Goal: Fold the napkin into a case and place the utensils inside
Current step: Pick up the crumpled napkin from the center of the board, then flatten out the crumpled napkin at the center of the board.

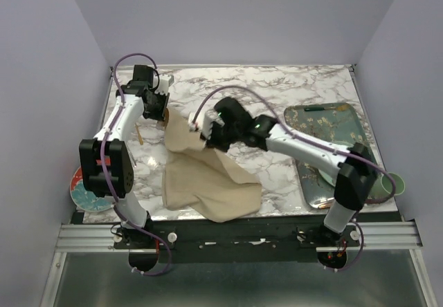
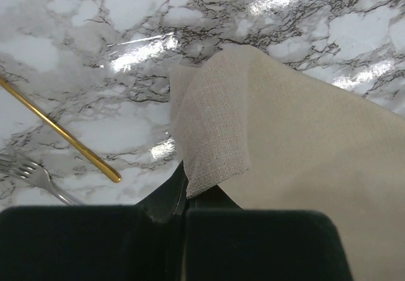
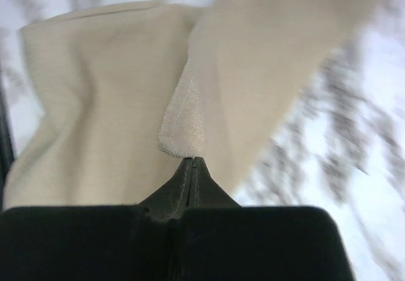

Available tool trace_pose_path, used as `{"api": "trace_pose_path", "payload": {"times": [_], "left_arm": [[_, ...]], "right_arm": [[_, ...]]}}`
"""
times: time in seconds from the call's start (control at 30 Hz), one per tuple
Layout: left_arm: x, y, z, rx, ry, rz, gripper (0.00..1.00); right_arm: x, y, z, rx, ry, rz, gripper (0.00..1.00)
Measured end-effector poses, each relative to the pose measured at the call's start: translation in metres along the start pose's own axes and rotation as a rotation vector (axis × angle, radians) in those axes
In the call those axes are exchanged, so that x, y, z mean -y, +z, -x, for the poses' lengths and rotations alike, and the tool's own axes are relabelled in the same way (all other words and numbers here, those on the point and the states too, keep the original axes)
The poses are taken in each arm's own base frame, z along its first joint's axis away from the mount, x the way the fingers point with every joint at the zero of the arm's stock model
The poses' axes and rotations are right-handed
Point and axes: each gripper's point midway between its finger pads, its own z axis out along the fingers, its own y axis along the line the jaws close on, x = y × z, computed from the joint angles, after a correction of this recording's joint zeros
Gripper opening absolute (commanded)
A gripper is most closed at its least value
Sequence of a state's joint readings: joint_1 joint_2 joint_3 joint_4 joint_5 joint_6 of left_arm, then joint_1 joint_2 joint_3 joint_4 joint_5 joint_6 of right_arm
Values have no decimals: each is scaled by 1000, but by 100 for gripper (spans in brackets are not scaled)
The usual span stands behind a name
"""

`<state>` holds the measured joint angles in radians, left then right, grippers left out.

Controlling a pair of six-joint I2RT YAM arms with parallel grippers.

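Observation:
The beige napkin (image 1: 208, 182) lies crumpled on the marble table (image 1: 277, 89), its far part pulled up between the two arms. My left gripper (image 1: 162, 111) is shut on one corner of it; in the left wrist view the cloth corner (image 2: 212, 142) folds over out of the closed gripper (image 2: 188, 191). My right gripper (image 1: 202, 131) is shut on another corner, and the right wrist view shows that corner (image 3: 183, 126) pinched at the tips of the gripper (image 3: 193, 161). A gold utensil handle (image 2: 60, 132) and the fork (image 2: 35, 176) lie on the marble left of the napkin. The case is not formed.
A floral-patterned tray (image 1: 325, 124) sits at the right under the right arm. A teal plate (image 1: 84, 189) rests at the near left edge and a green cup (image 1: 392, 182) at the near right. The utensils (image 1: 139, 135) lie beside the left arm.

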<state>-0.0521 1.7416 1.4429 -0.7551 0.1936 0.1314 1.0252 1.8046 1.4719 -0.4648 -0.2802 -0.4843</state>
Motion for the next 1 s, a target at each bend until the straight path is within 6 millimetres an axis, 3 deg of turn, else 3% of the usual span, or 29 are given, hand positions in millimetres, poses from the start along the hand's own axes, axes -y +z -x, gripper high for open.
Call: {"api": "trace_pose_path", "payload": {"times": [0.1, 0.13, 0.23, 0.37, 0.5, 0.7, 0.8, 0.83, 1.0], "left_arm": [[-1, -16, 8, 38, 43, 11, 0], [-1, -20, 10, 50, 52, 14, 0], [-3, -33, 28, 98, 81, 24, 0], [-5, -50, 60, 191, 107, 44, 0], [-6, -60, 75, 237, 118, 54, 0], [-1, -89, 74, 270, 168, 67, 0], [8, -138, 73, 345, 228, 92, 0], [13, -165, 72, 398, 256, 108, 0], [43, -269, 45, 624, 373, 170, 0]], "right_arm": [[64, -56, 0, 71, 107, -161, 1], [96, -84, -8, 92, 156, -247, 1], [147, -124, -28, 105, 252, -389, 1], [192, -152, -54, 101, 361, -503, 1], [224, -178, -68, 119, 438, -592, 1], [225, -204, -50, 181, 452, -628, 1], [208, -236, -25, 246, 432, -638, 1], [201, -249, -15, 274, 418, -642, 1], [140, -322, 35, 425, 320, -620, 1]]}}
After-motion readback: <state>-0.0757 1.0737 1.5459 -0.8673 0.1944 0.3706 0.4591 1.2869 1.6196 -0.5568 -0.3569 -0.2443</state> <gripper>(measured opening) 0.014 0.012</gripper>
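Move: Both my hands already hold the napkin by a corner. Its middle lies on the marble about 10 cm below my right hand and some 4 cm nearer me. From my left hand it is roughly 17 cm back, 14 cm to the right and 8 cm down. The gold spoon lies about 11 cm left of my left hand and 2 cm ahead, the fork 14 cm left and 6 cm back. The tray's middle is some 39 cm right of my right hand, 3 cm ahead. With my right hand I keep the corner pinched and sweep it forward and right towards the tray's side, about 20 cm each way, rising and turning clockwise, then lift steeply while drawing back some 11 cm. My left hand keeps its corner too, rising with a slight reach forward, then going steeply up and back, about 25 cm up in all, its fingers tipping outward by some 40 degrees. ##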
